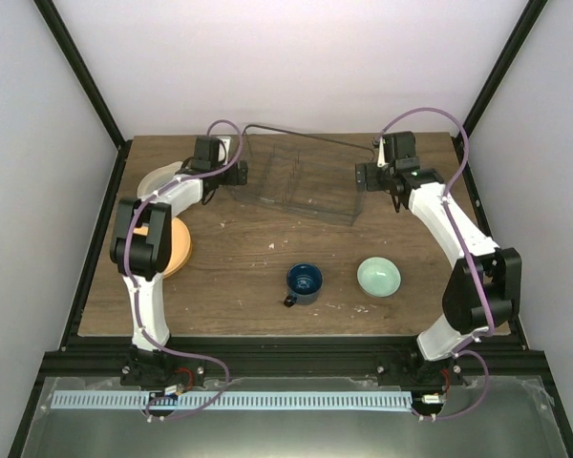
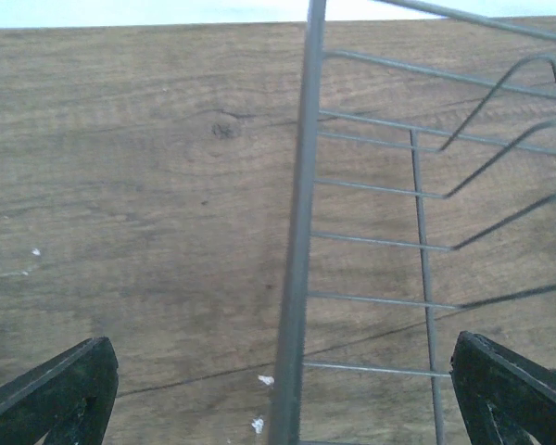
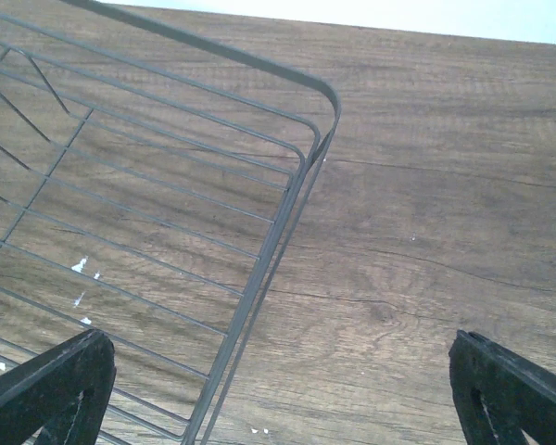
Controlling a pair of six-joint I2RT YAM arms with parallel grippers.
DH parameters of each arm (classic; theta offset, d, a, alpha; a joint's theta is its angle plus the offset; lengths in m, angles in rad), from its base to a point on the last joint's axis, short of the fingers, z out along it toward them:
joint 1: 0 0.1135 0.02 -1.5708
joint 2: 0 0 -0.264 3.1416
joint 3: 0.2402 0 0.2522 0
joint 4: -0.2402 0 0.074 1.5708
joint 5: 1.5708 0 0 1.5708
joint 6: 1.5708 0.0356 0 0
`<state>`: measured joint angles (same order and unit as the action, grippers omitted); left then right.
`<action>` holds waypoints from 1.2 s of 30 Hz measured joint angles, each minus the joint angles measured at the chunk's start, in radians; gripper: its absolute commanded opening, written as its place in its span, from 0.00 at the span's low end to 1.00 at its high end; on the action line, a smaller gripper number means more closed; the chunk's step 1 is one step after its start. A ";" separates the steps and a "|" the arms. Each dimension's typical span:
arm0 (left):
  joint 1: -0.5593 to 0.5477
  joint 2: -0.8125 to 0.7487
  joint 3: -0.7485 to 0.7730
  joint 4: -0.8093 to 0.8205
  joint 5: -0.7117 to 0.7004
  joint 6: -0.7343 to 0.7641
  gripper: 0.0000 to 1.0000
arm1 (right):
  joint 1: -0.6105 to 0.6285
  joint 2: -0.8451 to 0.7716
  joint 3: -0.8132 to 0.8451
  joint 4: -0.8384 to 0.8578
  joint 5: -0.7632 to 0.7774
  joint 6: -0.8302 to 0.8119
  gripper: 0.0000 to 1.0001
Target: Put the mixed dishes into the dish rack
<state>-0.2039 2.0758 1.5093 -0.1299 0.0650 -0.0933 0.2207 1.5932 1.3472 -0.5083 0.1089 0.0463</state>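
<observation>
The wire dish rack [image 1: 296,181] stands at the back middle of the table. My left gripper [image 1: 237,175] is open and straddles the rack's left rim [image 2: 298,241]. My right gripper [image 1: 363,177] is open over the rack's right rim [image 3: 259,269]. The dark blue mug [image 1: 304,283] sits upright at the front middle. The small mint-green bowl [image 1: 378,277] sits to its right. The orange plate [image 1: 172,248] lies at the left, partly under my left arm. The cream plate [image 1: 153,178] lies behind it, mostly hidden by the arm.
The table's wooden top [image 1: 258,239] is bounded by a black frame and white walls on three sides. The rack's thin dark top rim runs along the back.
</observation>
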 measured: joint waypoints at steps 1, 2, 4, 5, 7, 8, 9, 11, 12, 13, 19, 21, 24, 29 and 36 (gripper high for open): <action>-0.002 -0.001 -0.010 0.009 0.006 -0.001 1.00 | 0.000 -0.008 0.000 0.000 0.002 0.000 1.00; -0.005 -0.003 -0.024 0.021 0.010 -0.003 1.00 | 0.000 -0.015 0.000 -0.002 0.004 0.000 1.00; -0.012 -0.015 -0.059 0.042 0.015 -0.004 1.00 | 0.000 -0.026 0.000 -0.008 0.009 0.000 1.00; -0.014 -0.024 -0.076 0.047 0.016 -0.005 1.00 | 0.000 -0.029 0.000 -0.012 0.010 0.000 1.00; -0.016 -0.048 -0.113 0.053 0.017 -0.006 1.00 | 0.000 -0.035 0.000 -0.026 0.015 0.000 1.00; -0.016 -0.060 -0.128 0.054 0.017 -0.007 1.00 | 0.000 -0.036 0.000 -0.029 0.016 0.000 1.00; -0.017 -0.071 -0.143 0.054 0.017 -0.008 1.00 | 0.000 -0.037 0.000 -0.034 0.016 0.000 1.00; -0.021 -0.089 -0.167 0.055 0.016 -0.009 1.00 | 0.000 -0.039 0.000 -0.045 0.015 0.000 1.00; -0.024 -0.098 -0.179 0.055 0.015 -0.011 1.00 | 0.000 -0.039 0.000 -0.049 0.015 0.000 1.00; -0.025 -0.104 -0.186 0.053 0.014 -0.011 1.00 | 0.000 -0.040 0.000 -0.052 0.015 0.001 1.00; -0.049 -0.148 -0.239 0.046 0.001 -0.021 1.00 | 0.000 -0.050 0.000 -0.070 0.014 0.004 1.00; -0.060 -0.174 -0.268 0.039 -0.002 -0.029 1.00 | 0.000 -0.053 0.000 -0.071 0.013 0.004 1.00; -0.075 -0.213 -0.310 0.034 -0.010 -0.039 1.00 | 0.000 -0.055 -0.003 -0.069 0.007 0.005 1.00; -0.085 -0.276 -0.378 0.029 -0.023 -0.054 1.00 | 0.000 -0.056 -0.032 -0.063 -0.006 0.016 1.00; -0.091 -0.392 -0.491 0.015 -0.046 -0.078 1.00 | 0.000 -0.058 -0.042 -0.061 -0.016 0.019 1.00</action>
<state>-0.2951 1.6836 1.0183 -0.1150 0.0193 -0.1711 0.2207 1.5356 1.3056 -0.5694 0.0929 0.0654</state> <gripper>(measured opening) 0.998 0.999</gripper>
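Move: The dish rack sits askew, its left side about 3 cm to the right of the left hand and showing between that hand's fingers; the rack's middle lies some 23 cm right, about level fore-and-aft and 5 cm below. The cream bowl is roughly 19 cm to the left hand's left, level with it, and the orange plate about 17 cm left and 20 cm back. From the right hand, the rack's middle is about 12 cm ahead, 22 cm left and 15 cm below. Back towards its base, the left hand travels about 13 cm at a nearly even pace and low, sinking roughly 1 cm early on, and draws the dish rack's left end along with its fingers wide open rather than gripping. Its wrist tips about 5 degrees further down. The right hand, open above the rack's right end, only eases back about 2 cm. ##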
